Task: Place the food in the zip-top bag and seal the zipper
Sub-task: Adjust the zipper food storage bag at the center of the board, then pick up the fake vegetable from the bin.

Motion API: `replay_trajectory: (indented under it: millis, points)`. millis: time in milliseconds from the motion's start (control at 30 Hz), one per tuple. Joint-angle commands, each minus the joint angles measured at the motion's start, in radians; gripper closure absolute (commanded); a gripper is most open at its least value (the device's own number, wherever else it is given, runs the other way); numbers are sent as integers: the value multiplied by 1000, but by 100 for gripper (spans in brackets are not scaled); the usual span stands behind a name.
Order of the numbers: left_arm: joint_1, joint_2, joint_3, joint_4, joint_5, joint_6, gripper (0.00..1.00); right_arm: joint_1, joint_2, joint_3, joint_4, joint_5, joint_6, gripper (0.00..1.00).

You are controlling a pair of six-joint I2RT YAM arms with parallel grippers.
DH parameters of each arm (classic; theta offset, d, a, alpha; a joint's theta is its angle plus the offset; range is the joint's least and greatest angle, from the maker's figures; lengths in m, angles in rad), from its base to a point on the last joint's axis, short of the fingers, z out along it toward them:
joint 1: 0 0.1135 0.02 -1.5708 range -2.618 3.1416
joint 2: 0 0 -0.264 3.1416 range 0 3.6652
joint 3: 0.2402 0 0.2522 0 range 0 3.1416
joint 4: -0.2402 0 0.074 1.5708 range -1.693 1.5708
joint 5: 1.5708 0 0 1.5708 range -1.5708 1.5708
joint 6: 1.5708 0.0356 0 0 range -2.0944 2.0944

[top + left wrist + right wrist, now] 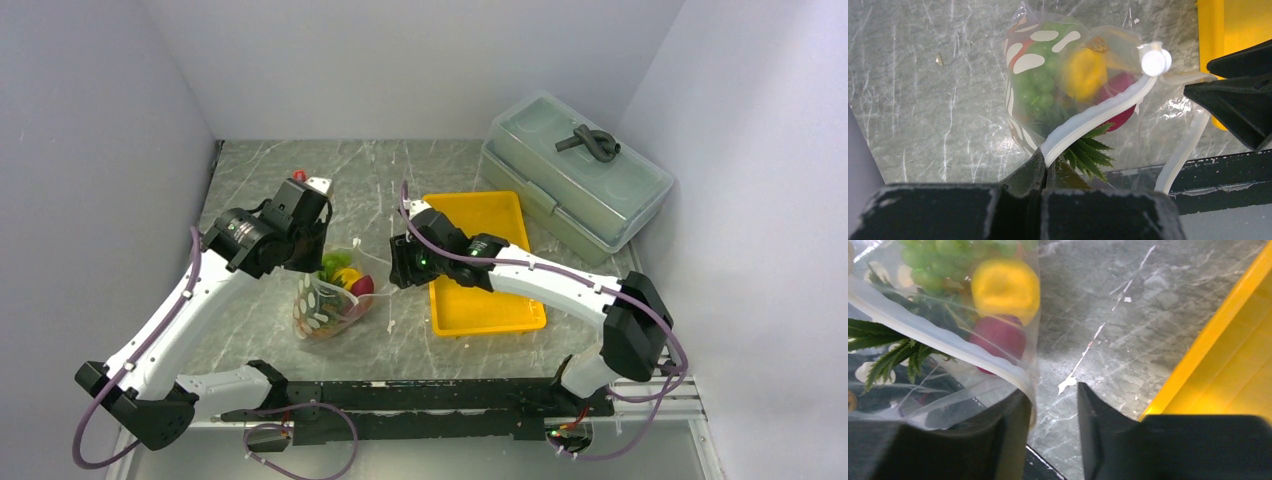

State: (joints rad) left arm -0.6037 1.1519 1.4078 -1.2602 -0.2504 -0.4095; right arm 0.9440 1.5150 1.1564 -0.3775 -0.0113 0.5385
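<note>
The zip-top bag (322, 308) hangs just above the table between both arms, holding the food: green grapes (1034, 88), a yellow lemon (1085, 73), a red piece (1116, 89) and a green leafy crown (1089, 151). My left gripper (1048, 166) is shut on the near end of the whitish zipper (1098, 113), whose white slider (1155, 61) sits at the far end. In the right wrist view my right gripper (1053, 392) stands open beside the bag's corner. The zipper (948, 340) edge rests against its left finger, with bare table between the jaws.
The yellow tray (480, 215) lies just right of the bag, under the right arm. A big grey-green lidded box (575, 175) stands at the back right. A black frame rail (400, 395) runs along the near table edge.
</note>
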Motion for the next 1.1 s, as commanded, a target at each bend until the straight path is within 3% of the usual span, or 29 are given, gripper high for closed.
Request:
replay_trajectory:
  millis: [0,333,533,700,1067]
  points:
    - [2,-6,-11,65,15,5,100,-5,-48,68,-40,67,-44,50]
    - [3,-1,-13,68,24,6,100,-36,-187,93,-125,196,-147,41]
    - [3,-4,-5,64,25,5,100,-140,-278,28,-141,220,-231,35]
    - [3,1,1,61,30,4,100,-216,-322,-81,-68,233,-312,24]
    - [2,1,12,51,29,5,100,-327,-286,-305,222,205,-358,10]
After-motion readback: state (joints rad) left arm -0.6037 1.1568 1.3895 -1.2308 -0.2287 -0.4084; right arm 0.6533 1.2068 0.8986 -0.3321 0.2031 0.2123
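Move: The red chili in the yellow tray lies about 13 cm ahead of the right hand, 13 cm to its right and 11 cm below it. The tray's middle is some 20 cm right and 5 cm ahead; the zip-top bag's middle is 13 cm left and 3 cm back. From the left hand, which still pinches the bag's rim, the chili is roughly 30 cm right, 10 cm ahead and 15 cm down. Opening, the right hand hops from the bag rim some 16 cm right and 7 forward over the tray. ##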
